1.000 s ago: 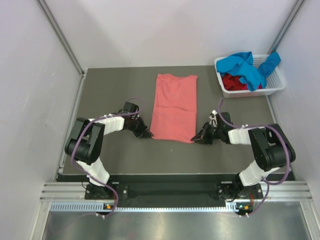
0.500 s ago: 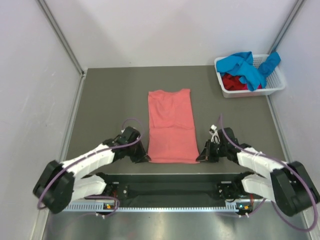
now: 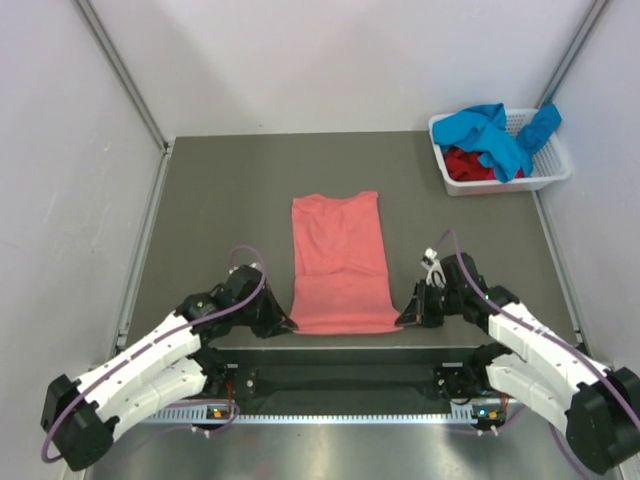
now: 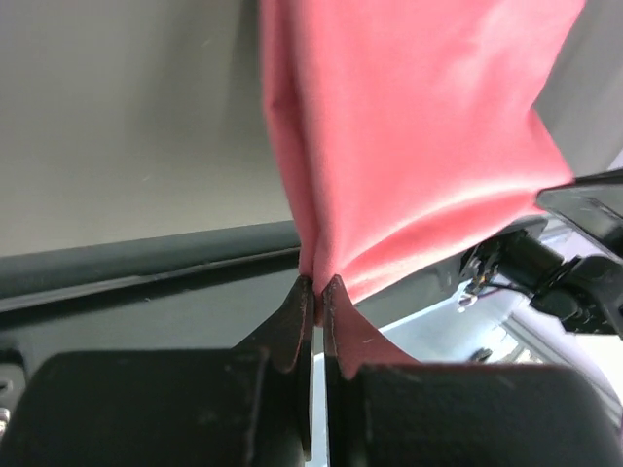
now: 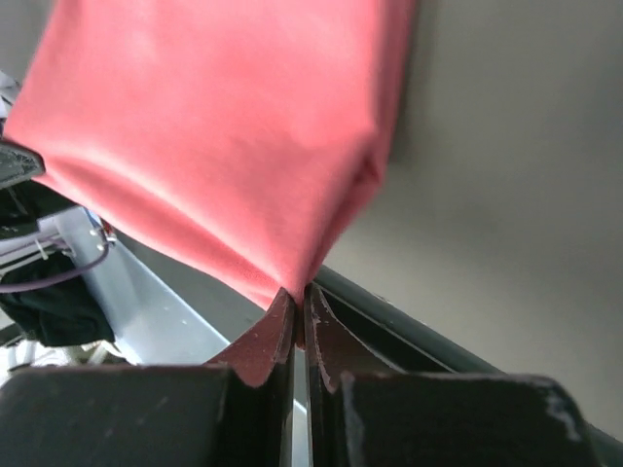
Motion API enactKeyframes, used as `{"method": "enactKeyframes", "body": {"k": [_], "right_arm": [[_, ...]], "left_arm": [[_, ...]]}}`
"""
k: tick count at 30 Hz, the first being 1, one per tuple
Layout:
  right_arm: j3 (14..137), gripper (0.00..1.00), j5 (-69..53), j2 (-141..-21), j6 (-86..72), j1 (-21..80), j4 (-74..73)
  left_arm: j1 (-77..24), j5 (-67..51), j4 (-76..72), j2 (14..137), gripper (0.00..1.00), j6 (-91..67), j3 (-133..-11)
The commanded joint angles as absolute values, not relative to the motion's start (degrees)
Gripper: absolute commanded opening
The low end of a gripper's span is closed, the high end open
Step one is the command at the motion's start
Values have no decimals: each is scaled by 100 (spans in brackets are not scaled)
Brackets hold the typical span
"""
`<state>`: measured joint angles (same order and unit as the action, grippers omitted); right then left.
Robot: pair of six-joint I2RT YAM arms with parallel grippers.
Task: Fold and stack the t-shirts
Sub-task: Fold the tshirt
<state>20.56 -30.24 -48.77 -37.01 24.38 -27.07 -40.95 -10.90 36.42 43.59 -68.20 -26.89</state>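
A salmon-pink t-shirt point(image 3: 338, 262) lies folded into a long narrow strip on the grey table, its near hem at the front edge. My left gripper point(image 3: 284, 322) is shut on the near left corner of that shirt point(image 4: 389, 146); in the left wrist view its tips point(image 4: 317, 285) pinch the cloth. On the near right corner my right gripper point(image 3: 403, 318) is shut as well, its tips point(image 5: 298, 292) clamping the salmon cloth point(image 5: 224, 136). A bright blue t-shirt point(image 3: 492, 132) and a dark red t-shirt point(image 3: 468, 165) sit in the basket.
A white slotted basket point(image 3: 545, 178) stands at the back right corner of the table. White walls with metal posts close in the left, back and right sides. The metal rail point(image 3: 340, 380) holding the arm bases runs along the near edge.
Both grippers have pulled the salmon shirt toward the near edge of the table, each holding its corner. The arms have stretched low and outward. The basket has not moved.
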Motion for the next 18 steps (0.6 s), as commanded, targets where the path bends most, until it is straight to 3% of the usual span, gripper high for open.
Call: {"method": "enactKeyframes", "body": {"k": [1, 6, 12, 18], "right_arm": [[3258, 0, -2751, -5412, -3341, 2426, -3084], [5224, 0, -2795, -6974, -2927, 2154, -3419], [7266, 0, -2927, -8837, -2435, 1811, -3867], [8910, 0, -3155, -10420, -2083, 1547, -4218]], "left_arm": [[-4078, -538, 4315, 4876, 0, -6513, -3794], [-3379, 27, 4518, 6089, 0, -5776, -5322], [-1900, -1027, 4052, 7767, 0, -4598, -6675], [-1486, -1714, 4385, 9903, 0, -3824, -8609]]}}
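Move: The t-shirt's far edge, where the pinched hem corners are to go, has its middle about 36 cm ahead of the left gripper, 10 cm to its right and 8 cm below; from the right gripper, roughly 36 cm ahead, 14 cm left and 6 cm below. The shirt's cross crease lies about 18 cm ahead of the left gripper and 11 cm to its right. From the right gripper, the basket stands some 45 cm ahead and 28 cm right. Keep both grippers shut on the hem corners and sweep them forward together about 24 cm, fast, over the lying shirt towards its far edge. Rise as you set off, the left some 7 cm and the right about 10 cm, then carry on nearly level; hold the hem stretched between the hands and let the wrists tilt only slightly. ##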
